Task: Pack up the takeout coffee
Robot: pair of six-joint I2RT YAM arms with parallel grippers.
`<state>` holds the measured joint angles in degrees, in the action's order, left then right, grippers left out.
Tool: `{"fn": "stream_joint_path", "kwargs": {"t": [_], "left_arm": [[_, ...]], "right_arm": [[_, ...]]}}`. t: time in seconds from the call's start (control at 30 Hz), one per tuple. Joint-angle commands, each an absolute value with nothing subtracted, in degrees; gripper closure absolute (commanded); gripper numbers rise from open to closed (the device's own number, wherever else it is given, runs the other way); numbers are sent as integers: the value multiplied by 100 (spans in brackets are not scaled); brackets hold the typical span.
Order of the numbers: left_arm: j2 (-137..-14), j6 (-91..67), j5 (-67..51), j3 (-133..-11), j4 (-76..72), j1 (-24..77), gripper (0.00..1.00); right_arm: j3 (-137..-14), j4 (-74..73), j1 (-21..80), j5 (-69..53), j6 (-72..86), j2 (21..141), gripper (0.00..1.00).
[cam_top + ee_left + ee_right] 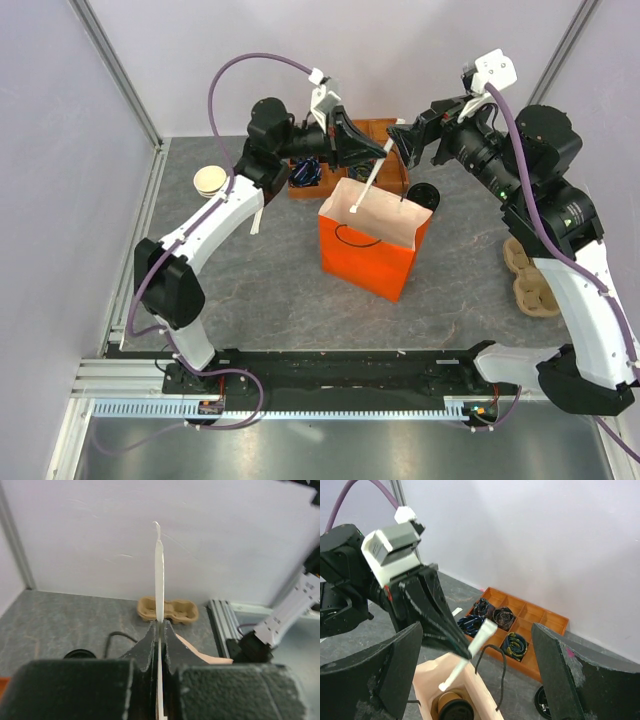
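Observation:
The takeout coffee (451,708), a tan cup with a black lid, stands inside the open orange paper bag (366,243). My left gripper (382,151) hangs over the bag's back rim, shut on a flat white stick (159,575) that slants down into the bag's mouth (470,650). In the right wrist view the left gripper's fingers (437,620) pinch that stick just above the cup. My right gripper (402,140) faces the left one from the right, a little above the bag. It is open (477,630) with nothing between its fingers.
A wooden tray (547,622) of rolled ties sits behind the bag. A loose black lid (422,195) lies to the bag's right. Stacked lidless cups (210,181) stand at the left, and tan cup carriers (530,275) at the right. The bag's black cord handle (492,660) sticks up.

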<state>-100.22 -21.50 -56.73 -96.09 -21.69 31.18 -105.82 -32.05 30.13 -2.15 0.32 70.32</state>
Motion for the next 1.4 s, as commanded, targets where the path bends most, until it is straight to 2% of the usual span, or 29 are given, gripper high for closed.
{"fn": "stream_joint_path", "kwargs": {"t": [0.0,0.1,0.2,0.3,0.4,0.43,0.53,0.6,0.77,0.87,0.9,0.93,1.13,1.37], "left_arm": [[-9940,-1207,-6214,-9449,-2418,3217,98],[-9853,-339,-6398,-9361,-1560,3226,98],[-9687,829,-6460,-9273,-401,3226,92],[-9650,1290,-6425,-9255,-36,3226,87],[-9712,1336,-6381,-9447,368,3226,72],[-9747,1336,-6337,-9535,595,3226,65],[-9756,1450,-6074,-9940,939,3217,53],[-9703,1450,-5872,-10116,1151,3208,46],[-9484,960,-5423,-10511,1545,3033,38],[-9413,477,-5300,-10844,1888,2769,23],[-9396,344,-5265,-10941,2003,2682,5],[-9396,212,-5230,-11099,2074,2472,0],[-9290,-1300,-4915,-11355,2346,1286,0],[-9378,-1036,-4368,-11751,3585,72,0]], "right_arm": [[-10705,-3146,2988,-211,-175,7023,2],[-10609,-3182,2988,-149,-272,6953,2],[-10363,-3147,2979,-158,-281,6821,2],[-10064,-3085,2997,-237,-220,6715,2],[-9923,-3076,2988,-281,-193,6715,2],[-9932,-3094,2988,-290,-202,6724,2],[-9958,-3155,2988,-342,-237,6811,2],[-9984,-3173,2988,-378,-255,6907,2],[-10116,-3208,2971,-404,-220,7215,2],[-10248,-3278,2953,-605,-53,7426,2],[-10300,-3304,2944,-641,-27,7496,2],[-10440,-3313,2918,-659,-9,7584,2],[-11573,-3541,2121,-1265,324,8541,2],[-13182,-3762,854,-2074,730,9982,2]]}}
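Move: The left hand holds the white straw, its lower end over the open mouth of the orange bag; the middle of the bag lies roughly 5 cm back from the hand, straight below in the left-right sense, some 29 cm down. On the table about 40 cm below, the wooden tray stands about 19 cm ahead and 3 cm left, the black lid about 8 cm ahead and 15 cm right. From the empty right hand the bag's middle is about 2 cm back, 6 cm left and 39 cm down. The straw, still pinched in the left fingers, is lowered about 8 cm down into the bag's mouth with a slight wrist tilt; the fingers open wide and let go of it. The left hand then climbs back up, leaving leftward some 20 cm with a reach forward, turning counter-clockwise. The empty right hand, staying open, sinks a little, then heads forward, away from the bag. ##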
